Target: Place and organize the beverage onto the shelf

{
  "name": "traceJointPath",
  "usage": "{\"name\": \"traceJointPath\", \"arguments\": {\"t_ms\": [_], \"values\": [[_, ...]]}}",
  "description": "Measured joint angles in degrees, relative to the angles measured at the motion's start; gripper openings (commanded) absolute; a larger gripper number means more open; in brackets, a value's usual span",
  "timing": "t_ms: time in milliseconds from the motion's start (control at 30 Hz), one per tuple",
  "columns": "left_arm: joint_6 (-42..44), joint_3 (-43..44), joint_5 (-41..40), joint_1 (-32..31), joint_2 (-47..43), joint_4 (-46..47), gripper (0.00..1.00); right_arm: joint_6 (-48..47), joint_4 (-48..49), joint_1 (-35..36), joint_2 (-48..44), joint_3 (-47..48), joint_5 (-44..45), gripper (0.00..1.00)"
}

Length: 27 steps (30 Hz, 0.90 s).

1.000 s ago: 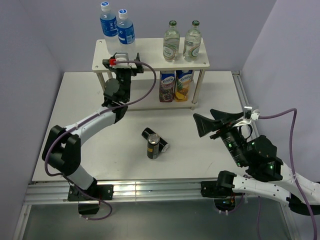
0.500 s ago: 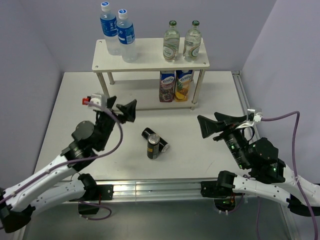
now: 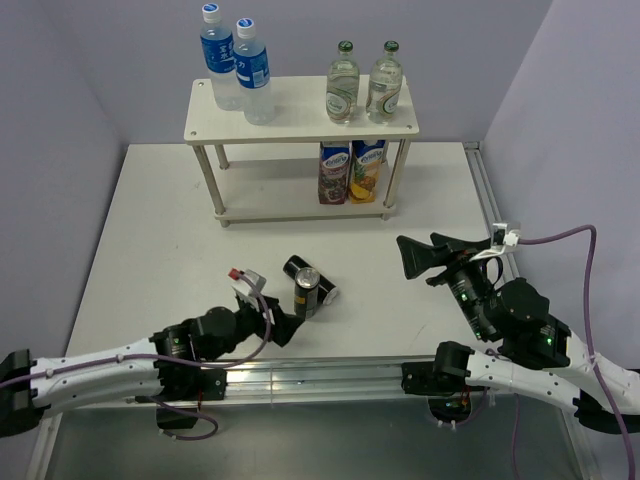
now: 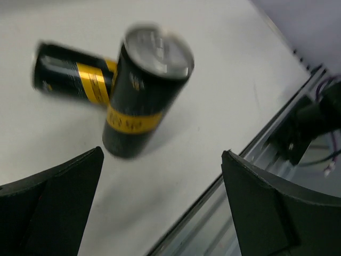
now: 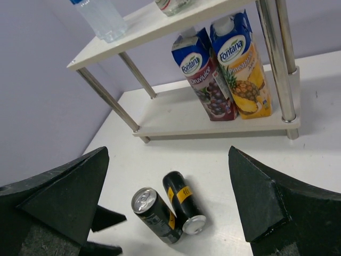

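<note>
On the shelf's [image 3: 300, 128] top board stand two blue-labelled water bottles [image 3: 232, 62] at the left and two green-capped glass bottles [image 3: 362, 85] at the right. Two dark cans rest on the table: one upright [image 3: 306, 294] [image 4: 144, 96] [image 5: 154, 213], the other lying on its side [image 3: 322, 288] [image 4: 72, 77] [image 5: 184, 201] against it. My left gripper [image 3: 272, 308] [image 4: 162, 153] is open and low, just left of the upright can, holding nothing. Open and empty too, my right gripper [image 3: 425, 255] [image 5: 169, 154] hovers right of the cans, facing them.
Two juice cartons [image 3: 350, 172] [image 5: 221, 69] stand on the shelf's lower board at the right. The metal rail [image 3: 300, 378] [image 4: 240, 192] of the table's near edge runs close behind my left gripper. Purple walls enclose the table.
My left arm has pulled back from the shelf and swung down to the table's front, ending beside the upright can. The right gripper has barely shifted. The cans have not moved.
</note>
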Motion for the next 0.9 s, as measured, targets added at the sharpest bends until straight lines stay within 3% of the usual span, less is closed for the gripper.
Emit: {"name": "traceJointPath", "arguments": {"t_ms": [200, 900], "values": [[-2.16, -4.31, -1.49, -5.35, 7.52, 6.64, 0.99, 1.66, -2.45, 0.00, -0.44, -0.11, 0.57, 1.00], [4.09, -0.76, -15.58, -5.62, 28.17, 22.16, 0.99, 2.73, -4.22, 0.00, -1.88, -1.40, 2.27, 1.00]]}}
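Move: The standing can, next to be gripped, is about 7 cm ahead of the left hand, 6 cm to its right and 8 cm below. The lying can rests right behind the standing one, some 5 cm farther out and 1 cm more to the right, with its middle about 4 cm lower. From the right hand the standing can lies roughly 4 cm ahead, 21 cm to the left and 28 cm below. The standing can is approached by the open, empty left hand, which first sinks about 4 cm while drawing back 2 cm, then turns forward some 4 to 5 cm towards the can, easing a little lower and rightward. The wrist rolls its left side up and swings counter-clockwise, about 10 degrees each; the fingers stay wide open and have not closed on the can. ##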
